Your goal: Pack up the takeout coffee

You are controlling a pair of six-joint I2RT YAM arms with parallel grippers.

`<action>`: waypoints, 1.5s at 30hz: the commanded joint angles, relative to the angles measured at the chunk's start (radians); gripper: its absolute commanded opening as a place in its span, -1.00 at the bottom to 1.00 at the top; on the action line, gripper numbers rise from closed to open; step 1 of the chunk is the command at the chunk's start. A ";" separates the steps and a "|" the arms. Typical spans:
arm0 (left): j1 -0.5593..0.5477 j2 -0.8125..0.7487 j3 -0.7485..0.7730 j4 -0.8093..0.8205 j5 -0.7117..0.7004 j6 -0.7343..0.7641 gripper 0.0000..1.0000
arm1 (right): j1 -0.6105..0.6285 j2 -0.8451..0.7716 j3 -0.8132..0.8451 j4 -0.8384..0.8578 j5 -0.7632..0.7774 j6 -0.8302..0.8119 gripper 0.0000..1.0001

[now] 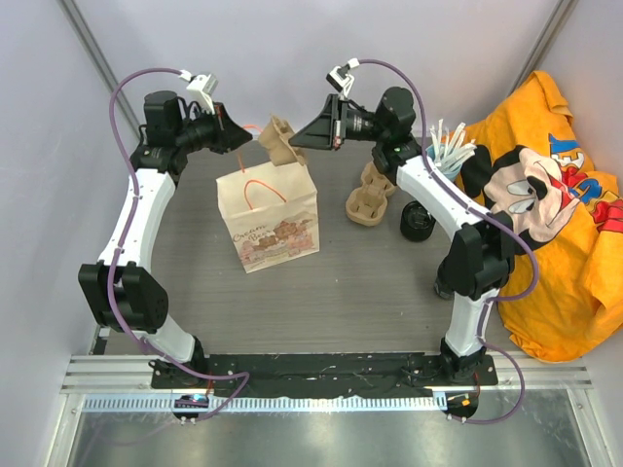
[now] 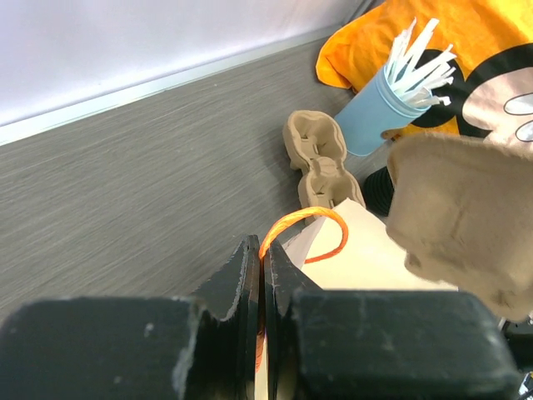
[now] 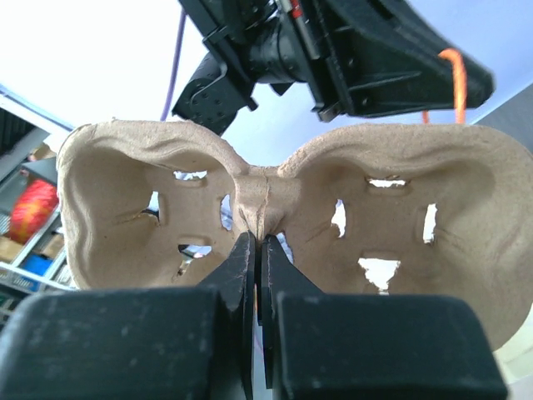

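Observation:
A brown paper bag (image 1: 268,219) with orange string handles stands mid-table. My left gripper (image 1: 251,136) is shut on one orange handle (image 2: 304,233) above the bag's mouth. My right gripper (image 1: 297,139) is shut on the middle ridge of a two-well cardboard carrier (image 3: 275,192), held in the air over the bag's back edge, facing the left gripper. The takeout coffee (image 1: 417,222), a small round black cup, sits on the table right of the bag, apart from both grippers. In the left wrist view only its edge (image 2: 375,190) shows beside the held carrier (image 2: 466,225).
A second cardboard carrier (image 1: 370,199) lies on the table between the bag and the cup. A blue cup of white sticks (image 1: 443,151) stands at the back right. An orange printed shirt (image 1: 545,214) covers the right side. Another dark object (image 1: 443,284) is partly hidden behind the right arm.

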 commanded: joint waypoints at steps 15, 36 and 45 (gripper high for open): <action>-0.012 0.008 0.054 0.050 -0.026 -0.039 -1.00 | 0.018 -0.097 -0.171 0.280 -0.010 0.192 -0.98; -0.014 -0.001 0.072 0.053 -0.006 -0.053 -1.00 | 0.035 -0.068 -0.203 -0.043 0.105 -0.030 -0.98; -0.015 -0.010 0.069 0.046 -0.003 -0.056 -1.00 | 0.031 -0.057 -0.139 -0.261 0.170 -0.188 -0.98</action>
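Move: The right hand, already pinching the cup holder by its waist, has the paper bag's open mouth about 13 cm below, 5 cm to its left and 3 cm back. The left gripper is roughly 9 cm to its left, 8 cm farther out and 7 cm lower. The second cup holder lies some 14 cm to the right hand's right, 10 cm out and 38 cm down. From the left hand, which grips the bag's far handle, the mouth is about 11 cm back, 4 cm right and 7 cm below. Back first by nearly 3 cm, then down some 6.5 cm while easing forward again, the right hand lowers the upended cup holder into the bag's mouth, keeping its pinch and rolling about 10 degrees around its fingers, which dip slightly. The left hand stays put, rising barely 1 cm, still pinching the far handle. ##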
